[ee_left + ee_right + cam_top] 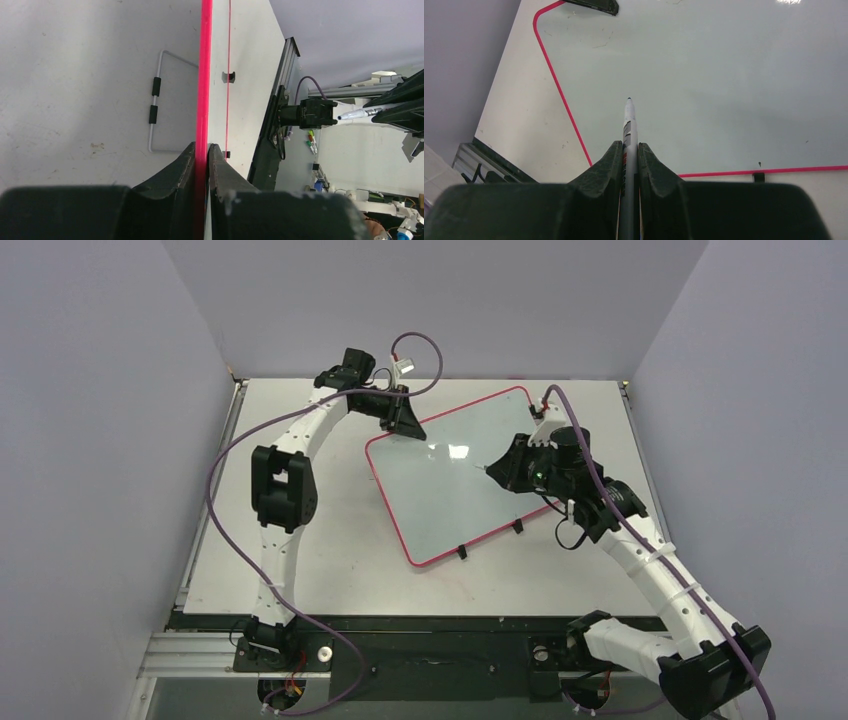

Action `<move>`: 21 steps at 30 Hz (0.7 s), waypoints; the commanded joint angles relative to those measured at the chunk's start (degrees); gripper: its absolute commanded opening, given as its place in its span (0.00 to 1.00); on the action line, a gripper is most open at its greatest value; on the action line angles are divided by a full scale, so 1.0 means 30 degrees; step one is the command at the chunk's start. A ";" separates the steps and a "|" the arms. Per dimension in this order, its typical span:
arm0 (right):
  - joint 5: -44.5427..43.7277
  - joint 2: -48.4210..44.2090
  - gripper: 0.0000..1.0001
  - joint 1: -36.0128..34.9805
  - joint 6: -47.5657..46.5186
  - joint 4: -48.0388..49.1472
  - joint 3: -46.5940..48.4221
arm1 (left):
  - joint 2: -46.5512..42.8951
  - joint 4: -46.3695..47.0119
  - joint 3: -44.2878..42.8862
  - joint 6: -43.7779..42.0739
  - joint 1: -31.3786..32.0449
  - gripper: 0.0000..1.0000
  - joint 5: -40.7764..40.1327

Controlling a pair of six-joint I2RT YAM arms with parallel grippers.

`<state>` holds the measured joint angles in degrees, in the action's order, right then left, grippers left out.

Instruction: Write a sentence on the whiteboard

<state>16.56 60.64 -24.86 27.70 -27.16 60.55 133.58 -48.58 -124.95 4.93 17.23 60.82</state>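
The whiteboard (450,490) lies slanted across the middle of the table, white with a thin red-pink rim. No sentence shows on its face (724,75). My left gripper (400,430) is at the board's far left corner. In the left wrist view it (201,146) is shut on the red rim (205,75), which runs edge-on between the fingers. My right gripper (497,470) hovers over the board's right half, shut on a grey marker (629,120). The marker's dark tip points at the bare white face, and whether it touches I cannot tell.
Two small black clips (463,553) (517,527) sit on the board's near edge. A bent wire stand with black sleeves (155,100) shows left of the rim in the left wrist view. Grey walls close in the table on three sides. Purple cables loop above both arms.
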 commanded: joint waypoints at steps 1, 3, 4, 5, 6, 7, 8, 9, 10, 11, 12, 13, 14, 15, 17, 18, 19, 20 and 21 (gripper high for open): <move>-0.0309 0.0543 0.00 -0.0627 0.0053 0.0887 0.1015 | -0.1679 -0.0294 0.0537 -0.1796 0.0422 0.03 -0.1786; -0.0612 0.0779 0.00 -0.1041 0.0049 0.0854 0.1263 | -0.2004 -0.0187 0.0778 -0.2087 0.0497 0.02 -0.2068; -0.0722 0.0888 0.00 -0.1211 0.0036 0.0852 0.1349 | -0.2226 -0.0083 0.0984 -0.2129 0.0526 0.01 -0.2193; -0.1002 0.1058 0.00 -0.1609 0.0026 0.0865 0.1576 | -0.2442 -0.0060 0.1057 -0.2314 0.0620 0.00 -0.2253; -0.1299 0.1159 0.00 -0.1832 -0.0027 0.0842 0.1682 | -0.2566 -0.0007 0.1259 -0.2418 0.0675 0.00 -0.2474; -0.1431 0.1396 0.00 -0.2299 -0.0075 0.0811 0.1952 | -0.2762 0.0021 0.1327 -0.2532 0.0789 0.00 -0.2628; -0.1758 0.1624 0.00 -0.2920 -0.0192 0.0786 0.2210 | -0.2858 0.0101 0.1509 -0.2571 0.0848 0.00 -0.2883; -0.1924 0.1750 0.00 -0.3073 -0.0231 0.0753 0.2350 | -0.3040 0.0134 0.1569 -0.2593 0.0928 0.00 -0.2964; -0.2167 0.1998 0.00 -0.3415 -0.0282 0.0757 0.2595 | -0.3143 0.0254 0.1760 -0.2591 0.0946 0.00 -0.3099; -0.2275 0.2113 0.00 -0.3570 -0.0290 0.0753 0.2704 | -0.3353 0.0386 0.1991 -0.2532 0.0982 0.00 -0.3183; -0.2562 0.2345 0.00 -0.3847 -0.0275 0.0743 0.2925 | -0.3461 0.0595 0.2118 -0.2527 0.1017 0.00 -0.3261; -0.2722 0.2477 0.00 -0.4020 -0.0302 0.0764 0.3030 | -0.3645 0.0735 0.2308 -0.2508 0.1058 0.00 -0.3444; -0.3040 0.2729 0.00 -0.4406 -0.0373 0.0792 0.3263 | -0.3724 0.0803 0.2364 -0.2471 0.1070 0.00 -0.3552; -0.3225 0.2859 0.00 -0.4593 -0.0395 0.0894 0.3346 | -0.3842 0.0861 0.2442 -0.2421 0.1079 0.00 -0.3722; -0.3841 0.3313 0.00 -0.5265 -0.0534 0.1012 0.3678 | -0.4017 0.1034 0.2547 -0.2257 0.1081 0.00 -0.3885; -0.4367 0.3707 0.00 -0.5801 -0.0629 0.1007 0.4033 | -0.4071 0.1113 0.2601 -0.2199 0.1096 0.00 -0.3919; -0.4679 0.3920 0.00 -0.6052 -0.0669 0.0972 0.4214 | -0.4185 0.1209 0.2677 -0.2133 0.1103 0.00 -0.4055; -0.5250 0.4386 0.00 -0.6599 -0.0794 0.0858 0.4658 | -0.4229 0.1245 0.2710 -0.2079 0.1124 0.00 -0.4166; -0.5707 0.4611 0.00 -0.6831 -0.0825 0.0810 0.4878 | -0.4335 0.1293 0.2785 -0.2023 0.1132 0.00 -0.4366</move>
<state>6.26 71.64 -41.54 26.76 -26.65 70.61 124.27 -46.74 -117.60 2.37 19.84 54.70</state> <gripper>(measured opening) 0.098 0.080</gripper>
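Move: The right hand, holding the pen, has the left part of the whiteboard about 10 cm ahead, 12 cm to its left and 15 cm below. The left gripper sits some 16 cm ahead, 12 cm left and 9 cm lower. Of the board's black clips, the left one is level, 3 cm left, the right one 7 cm ahead, 9 cm right, both some 23 cm below. From the left hand, that left part lies about 6 cm back, straight in line sideways, 7 cm below. The right hand, pen still gripped, gathers speed to its left, carrying the pen about 8 cm across above the whiteboard towards the left gripper, dipping slightly before ending about a centimetre higher and turning roughly 10 degrees, mostly counter-clockwise. Meanwhile the left hand keeps its pinch on the board's far edge and draws it back and up by about 2.5 cm each way, the wrist tilting slightly with it. ##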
